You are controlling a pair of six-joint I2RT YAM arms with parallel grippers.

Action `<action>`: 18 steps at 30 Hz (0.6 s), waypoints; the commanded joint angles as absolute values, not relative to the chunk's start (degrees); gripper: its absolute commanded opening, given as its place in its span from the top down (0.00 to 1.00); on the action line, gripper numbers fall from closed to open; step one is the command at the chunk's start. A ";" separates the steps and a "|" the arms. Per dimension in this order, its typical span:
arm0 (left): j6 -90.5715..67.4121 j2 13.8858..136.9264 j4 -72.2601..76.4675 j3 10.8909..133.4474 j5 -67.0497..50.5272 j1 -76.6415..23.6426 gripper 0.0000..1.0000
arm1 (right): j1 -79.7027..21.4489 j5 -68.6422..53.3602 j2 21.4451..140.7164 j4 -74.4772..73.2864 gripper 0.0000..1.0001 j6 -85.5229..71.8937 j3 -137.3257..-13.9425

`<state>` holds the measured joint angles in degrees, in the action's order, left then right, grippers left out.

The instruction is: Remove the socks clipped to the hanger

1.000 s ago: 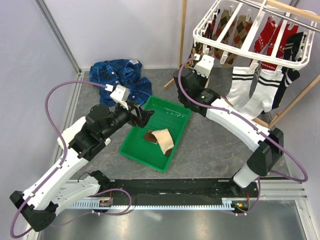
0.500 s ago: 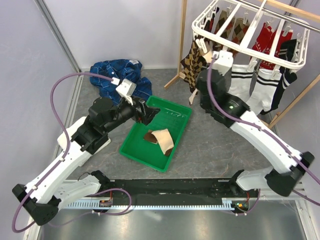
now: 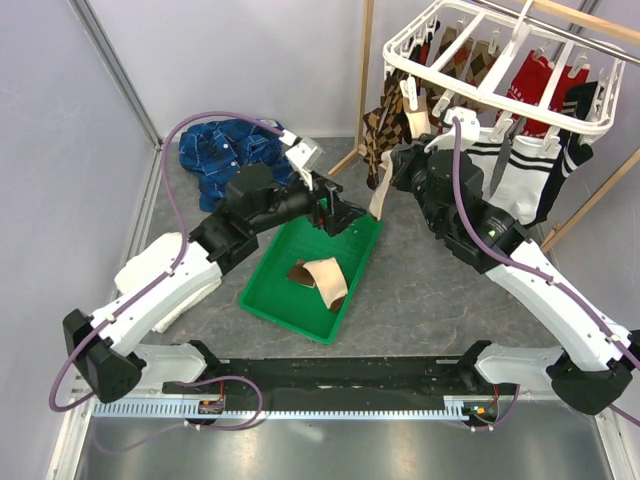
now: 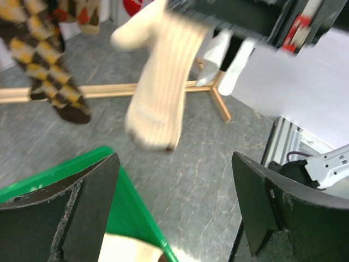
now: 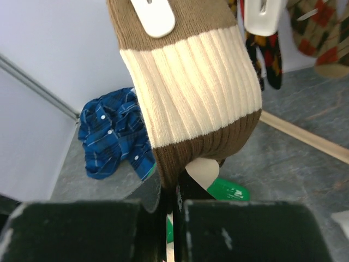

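The white hanger (image 3: 480, 97) hangs at the back right with socks clipped under it: brown argyle (image 3: 378, 125), white striped (image 3: 525, 185), red (image 3: 545, 80). My right gripper (image 3: 392, 172) is shut on a tan-and-brown sock (image 5: 191, 98) that still hangs from a white clip (image 5: 155, 16); the jaws (image 5: 173, 191) pinch its lower brown band. My left gripper (image 3: 335, 215) is open over the far edge of the green tray (image 3: 270, 285), nothing between its fingers (image 4: 82, 207). It faces the hanging tan sock (image 4: 161, 93). Another tan-and-brown sock (image 3: 322, 275) lies in the tray.
A blue plaid shirt (image 3: 215, 155) lies crumpled at the back left. The wooden stand's upright (image 3: 365, 70) and floor bars (image 4: 109, 90) stand behind the hanging socks. Grey walls close the left and back.
My right arm swung to the hanger's left corner, and its gripper closed on the tan-and-brown sock. My left arm reached forward and right, over the tray's far edge.
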<state>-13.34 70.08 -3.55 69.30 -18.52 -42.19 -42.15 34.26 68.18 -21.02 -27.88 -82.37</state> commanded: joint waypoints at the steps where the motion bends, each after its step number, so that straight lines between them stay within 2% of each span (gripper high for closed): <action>1: -11.69 74.61 2.64 74.00 -19.43 -44.47 0.09 | -42.28 29.63 65.83 -19.51 1.00 -32.16 -81.30; 8: -11.43 81.73 3.69 78.57 -18.46 -45.88 0.09 | -42.27 28.12 65.13 -18.72 1.00 -35.24 -80.33; 11: -11.25 84.63 3.78 79.89 -16.97 -46.67 0.14 | -42.19 27.60 65.21 -18.63 1.00 -35.86 -80.07; 14: -11.60 86.30 3.17 80.16 -13.98 -47.11 0.29 | -42.28 26.54 64.87 -18.72 1.00 -36.47 -79.89; 15: -11.95 86.40 3.08 80.07 -13.54 -47.11 0.43 | -42.19 26.28 64.43 -18.81 1.00 -36.47 -79.81; 17: -12.39 86.48 2.81 79.72 -12.13 -47.11 0.63 | -42.27 26.28 63.99 -19.16 1.00 -36.47 -79.63; 18: -12.65 86.31 2.73 79.54 -12.04 -47.11 0.82 | -42.28 26.37 63.55 -19.33 0.98 -36.39 -79.45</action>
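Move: The brown-and-cream sock's loose lower part hangs about 8 cm to the right of the left hand, 4 cm ahead and 3 cm lower. From that hand, the dark argyle sock is some 16 cm ahead and 7 cm right, the green box some 32 cm below and 8 cm left. The right hand already pinches this sock; from it the left gripper is about 10 cm left, 7 cm back and 4 cm lower, the sock's clip 8 cm ahead, 2 cm right, 6 cm up. The hanging end of the sock is met by the left gripper, which goes about 7 cm right, first level, then also dipping some 3 cm, with a similar drift forward, its wide-open fingers closing to under half around the cream fabric late on. The right hand keeps its pinch and eases about 2 cm left and slightly back towards the left gripper, rolling its left side up by under 10 degrees. ##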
